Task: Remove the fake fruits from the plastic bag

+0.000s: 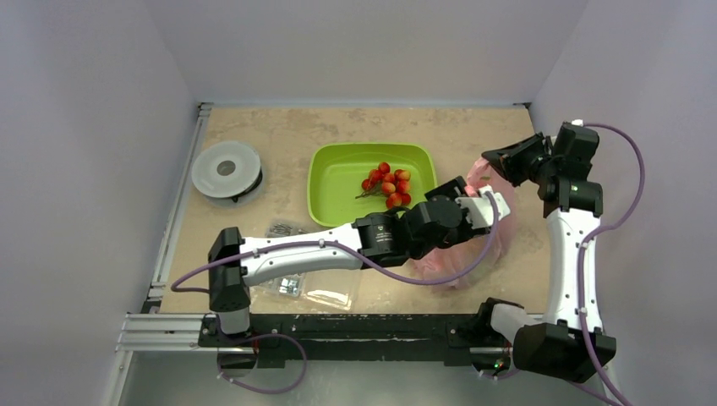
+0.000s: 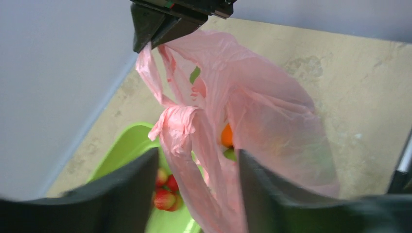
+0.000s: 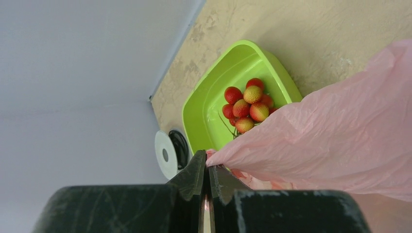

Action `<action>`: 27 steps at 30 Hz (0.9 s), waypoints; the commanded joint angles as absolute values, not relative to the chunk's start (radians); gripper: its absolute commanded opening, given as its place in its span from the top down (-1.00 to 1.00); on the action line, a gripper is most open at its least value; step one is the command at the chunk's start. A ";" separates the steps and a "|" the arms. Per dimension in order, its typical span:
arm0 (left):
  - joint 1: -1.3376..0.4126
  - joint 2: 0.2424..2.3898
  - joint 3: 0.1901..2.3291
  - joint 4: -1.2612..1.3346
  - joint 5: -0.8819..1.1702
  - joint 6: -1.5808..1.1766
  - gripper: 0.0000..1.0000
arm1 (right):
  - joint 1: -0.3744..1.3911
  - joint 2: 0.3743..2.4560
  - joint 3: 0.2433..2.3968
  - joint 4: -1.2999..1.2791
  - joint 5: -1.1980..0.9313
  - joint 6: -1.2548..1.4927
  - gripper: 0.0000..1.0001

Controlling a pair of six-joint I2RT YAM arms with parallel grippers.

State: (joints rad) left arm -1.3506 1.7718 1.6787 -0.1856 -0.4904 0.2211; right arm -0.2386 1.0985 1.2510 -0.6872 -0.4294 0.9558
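The pink plastic bag point(image 1: 473, 249) hangs by its top at the table's right, just right of the green tray. My right gripper point(image 3: 208, 166) is shut on the bag's upper edge point(image 3: 228, 154) and holds it up; it also shows in the left wrist view point(image 2: 154, 29). My left gripper point(image 2: 197, 153) is open, its fingers point(image 2: 131, 194) on either side of a twisted bag handle point(image 2: 180, 126) without pinching it. Through the bag's mouth I see fake fruits: an orange one point(image 2: 227, 136) and a green piece point(image 2: 229, 154) below it. Other fruits are hidden.
The green tray point(image 1: 338, 199) holds a cluster of small red berries point(image 1: 387, 183) on a stem. A white spool point(image 1: 227, 169) lies at the far left. A clear box of screws point(image 1: 292, 286) lies under the left arm, near the front edge.
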 commanded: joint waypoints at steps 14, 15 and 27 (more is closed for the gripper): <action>-1.341 1.488 1.341 -0.151 -0.083 0.194 1.00 | -0.190 1.364 1.520 -0.819 0.022 0.381 0.88; -1.327 1.489 1.329 -0.144 -0.048 0.175 1.00 | -0.177 1.381 1.523 -0.822 0.042 0.367 0.76; -1.301 1.483 1.270 -0.065 0.043 0.090 1.00 | 0.170 1.168 1.628 -1.131 0.484 0.359 -0.97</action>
State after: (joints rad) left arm -1.2984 1.5146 1.2907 -0.1352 -0.0059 0.1204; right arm 0.1951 1.3449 1.5772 -1.0084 0.3531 0.3721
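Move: Between the left hand's open fingers is the plastic bag's twisted rim, about 2 cm ahead and 1 cm to the right, at finger height. The fruit-filled bag body lies some 5 cm right of that hand and 22 cm below; the green tray about 14 cm ahead, 16 cm left and 25 cm lower. From the right hand, which already pinches another part of the rim, that twisted rim lies about 7 cm back and 3 cm left. Shutting on the twisted rim after a short nudge to the right, the left fingers hold it and draw it back about 7 cm, leftward and down, away from the right hand, while the wrist turns some 20 degrees clockwise. The right hand swings right, forward and down, rolling its left side under by some 50 degrees; its fingers open and let go of the rim, and it returns left, back and slightly up. ##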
